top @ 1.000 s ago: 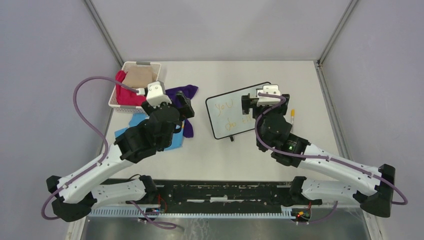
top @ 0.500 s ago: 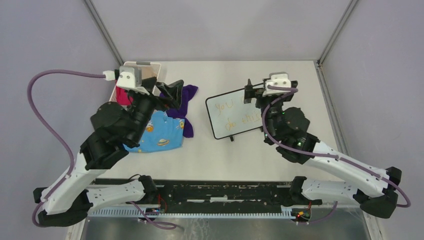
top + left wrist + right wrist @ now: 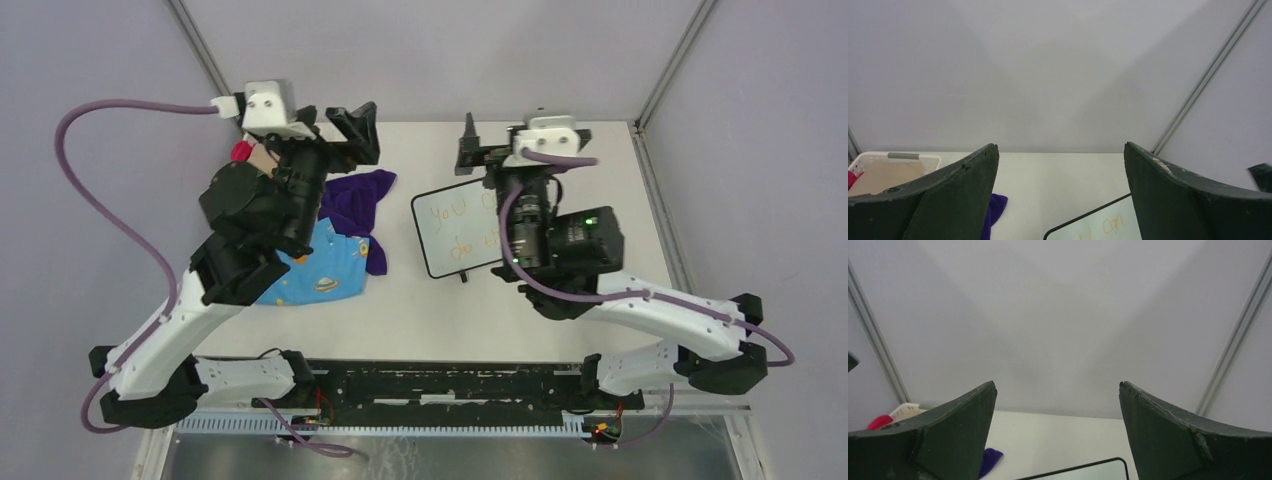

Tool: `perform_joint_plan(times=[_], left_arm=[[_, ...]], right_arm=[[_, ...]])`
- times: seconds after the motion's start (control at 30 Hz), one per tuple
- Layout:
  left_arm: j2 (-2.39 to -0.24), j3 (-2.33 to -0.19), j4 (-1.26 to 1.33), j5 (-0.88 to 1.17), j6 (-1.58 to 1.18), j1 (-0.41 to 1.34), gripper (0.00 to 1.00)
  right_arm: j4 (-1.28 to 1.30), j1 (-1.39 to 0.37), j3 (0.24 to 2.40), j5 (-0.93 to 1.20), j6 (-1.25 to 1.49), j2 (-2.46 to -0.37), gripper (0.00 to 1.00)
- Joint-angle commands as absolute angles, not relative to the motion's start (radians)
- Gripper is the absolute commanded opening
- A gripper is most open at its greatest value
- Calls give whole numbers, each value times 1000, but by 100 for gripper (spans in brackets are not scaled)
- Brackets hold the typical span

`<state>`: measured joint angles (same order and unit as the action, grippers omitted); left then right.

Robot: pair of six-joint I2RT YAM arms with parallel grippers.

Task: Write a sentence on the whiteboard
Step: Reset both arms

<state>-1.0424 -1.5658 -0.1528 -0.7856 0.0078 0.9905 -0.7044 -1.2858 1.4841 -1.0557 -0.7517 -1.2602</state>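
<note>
The whiteboard lies tilted on the table's middle, its black frame also showing in the left wrist view and the right wrist view. The sentence is in thin yellow-orange letters on two lines; my right arm covers its right end. The word "can" shows in the left wrist view. My left gripper is raised over the table's far left, open and empty. My right gripper hangs above the board's far edge, open and empty.
A purple cloth and a blue printed shirt lie left of the board. A white basket with a red cloth stands at the far left, mostly behind my left arm. Grey walls enclose the table.
Both arms have risen and tipped their wrists up toward the back wall. The left arm lifted off the clothes, uncovering the blue shirt. Both grippers stayed open.
</note>
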Motion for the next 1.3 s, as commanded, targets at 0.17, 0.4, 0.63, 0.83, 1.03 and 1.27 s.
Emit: perform_joint_plan(times=[0.17, 0.4, 0.63, 0.83, 1.03, 1.27], left_arm=[[-1095, -1557, -217, -846, -190, 993, 100], [-1099, -1506, -290, -876, -295, 994, 100], [-1045, -1452, -330, -792, -238, 994, 100], [-1003, -1448, -401, -776, -245, 994, 100], [-960, -1421, -410, -752, -249, 994, 100], [-950, -1516, -372, -713, -209, 994, 100]], right_arm=[[-635, -1279, 1214, -1127, -567, -1107, 98], [-436, -1206, 1064, -1131, -393, -943, 98], [-257, -1196, 949, -1100, -360, -797, 98], [-99, -1196, 943, -1087, -265, -683, 98], [-91, -1196, 899, -1039, -231, -579, 98], [-119, -1196, 891, -1055, -268, -530, 98]])
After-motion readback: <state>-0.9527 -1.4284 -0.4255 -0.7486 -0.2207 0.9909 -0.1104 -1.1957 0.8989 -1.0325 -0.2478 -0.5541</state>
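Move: The finished whiteboard, which neither of my empty hands goes for now, lies far below both. From my left hand it is roughly 20 cm ahead, 22 cm to the right and 48 cm down; from my right hand about 20 cm ahead, 3 cm to the left and 50 cm down. The purple cloth lies about 20 cm ahead of my left hand and 4 cm to its left, the blue cloth some 5 cm ahead and 12 cm left, both about 54 cm down. I lower both raised, open, empty hands through free air, fingers tipping down some 10 degrees. My right drops about 10 cm, then swings some 12 cm to the right, out past the whiteboard's right side, sinking a little more and drawing slightly back. My left first eases forward and right, sinks about 9 cm overall, then drifts back and left a few centimetres at that height. ##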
